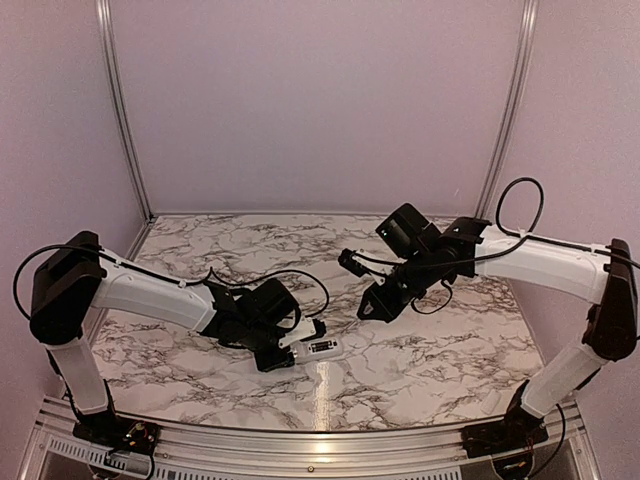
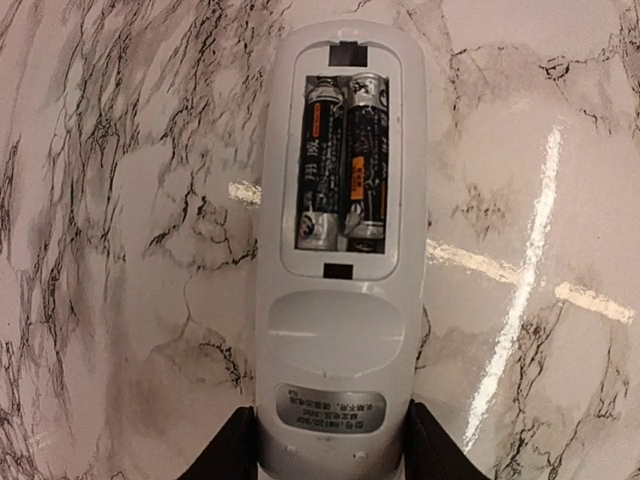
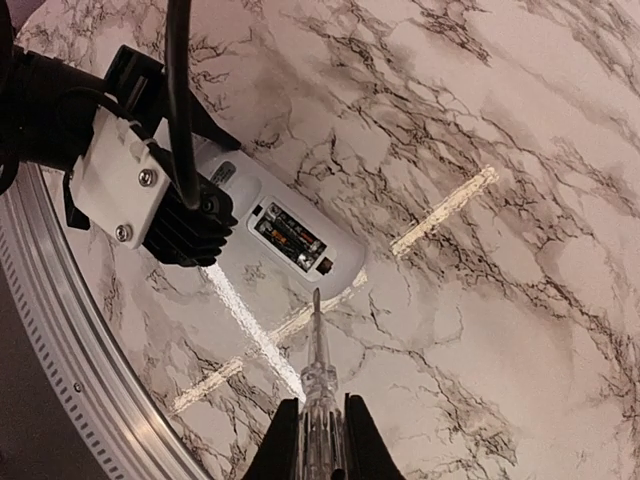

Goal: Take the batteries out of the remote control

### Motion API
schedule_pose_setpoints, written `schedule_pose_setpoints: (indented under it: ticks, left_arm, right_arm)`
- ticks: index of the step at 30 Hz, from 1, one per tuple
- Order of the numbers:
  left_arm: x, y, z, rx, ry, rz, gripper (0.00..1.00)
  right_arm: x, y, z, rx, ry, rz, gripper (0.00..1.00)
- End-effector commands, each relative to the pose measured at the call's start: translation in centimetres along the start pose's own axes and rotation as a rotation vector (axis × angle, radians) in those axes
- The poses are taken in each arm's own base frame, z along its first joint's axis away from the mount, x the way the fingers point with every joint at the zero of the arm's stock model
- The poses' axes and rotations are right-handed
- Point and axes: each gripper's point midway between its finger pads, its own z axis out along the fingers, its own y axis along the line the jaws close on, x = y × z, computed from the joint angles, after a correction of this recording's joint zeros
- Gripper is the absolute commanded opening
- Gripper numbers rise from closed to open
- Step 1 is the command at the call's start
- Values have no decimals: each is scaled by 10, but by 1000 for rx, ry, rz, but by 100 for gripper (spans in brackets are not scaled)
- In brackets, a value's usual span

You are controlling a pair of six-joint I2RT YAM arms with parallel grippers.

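Observation:
The white remote control (image 2: 340, 330) lies back-up on the marble table with its battery bay uncovered. Two dark batteries (image 2: 343, 165) sit side by side inside the bay. My left gripper (image 2: 335, 450) is shut on the remote's near end, one black finger against each side. In the top view the remote (image 1: 322, 347) pokes out to the right of the left gripper (image 1: 290, 352). My right gripper (image 3: 322, 440) is shut on a long thin clear stick (image 3: 318, 350). It hovers above the table, and the stick's tip points at the remote's (image 3: 300, 245) far end without touching it.
An aluminium rail (image 3: 80, 380) runs along the table's near edge, close to the left gripper. A black cable (image 3: 178, 100) hangs over the left wrist's white camera housing (image 3: 120, 180). Pink walls and metal posts (image 1: 120, 110) enclose the back.

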Motion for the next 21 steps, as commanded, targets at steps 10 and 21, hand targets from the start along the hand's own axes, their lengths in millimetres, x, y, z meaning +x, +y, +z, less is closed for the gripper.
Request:
schedule_pose_setpoints:
  ticks: [10,21]
  left_arm:
    - [-34,29,-48,-206,-141,31,0]
    - [-44,34,-60,-248,-103,57,0]
  right_arm:
    - [-8,16,-2,-135,1,32,0]
    - [-32,9,-19,-76,-81,4,0]
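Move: The left hand holds the remote control by its label end; the batteries lie some 7 cm to its right, 1 cm ahead and about level. The tip of the screwdriver, its meeting point, is roughly 10 cm to the left hand's right, 2 cm ahead and 6 cm above. From the right hand, which grips that screwdriver, the batteries lie about 8 cm left, 1 cm ahead and 13 cm below; the screwdriver tip is 4 cm left, 1 cm ahead and 7 cm below. Upwards, about 6 cm, and some 2 cm forward, the left hand lifts the remote towards the screwdriver tip, swinging its own fingertips forward by around 13 degrees and keeping its pinch on the label end. The right hand hovers with the screwdriver still gripped, easing back a little, then drifting left and up about a centimetre. ##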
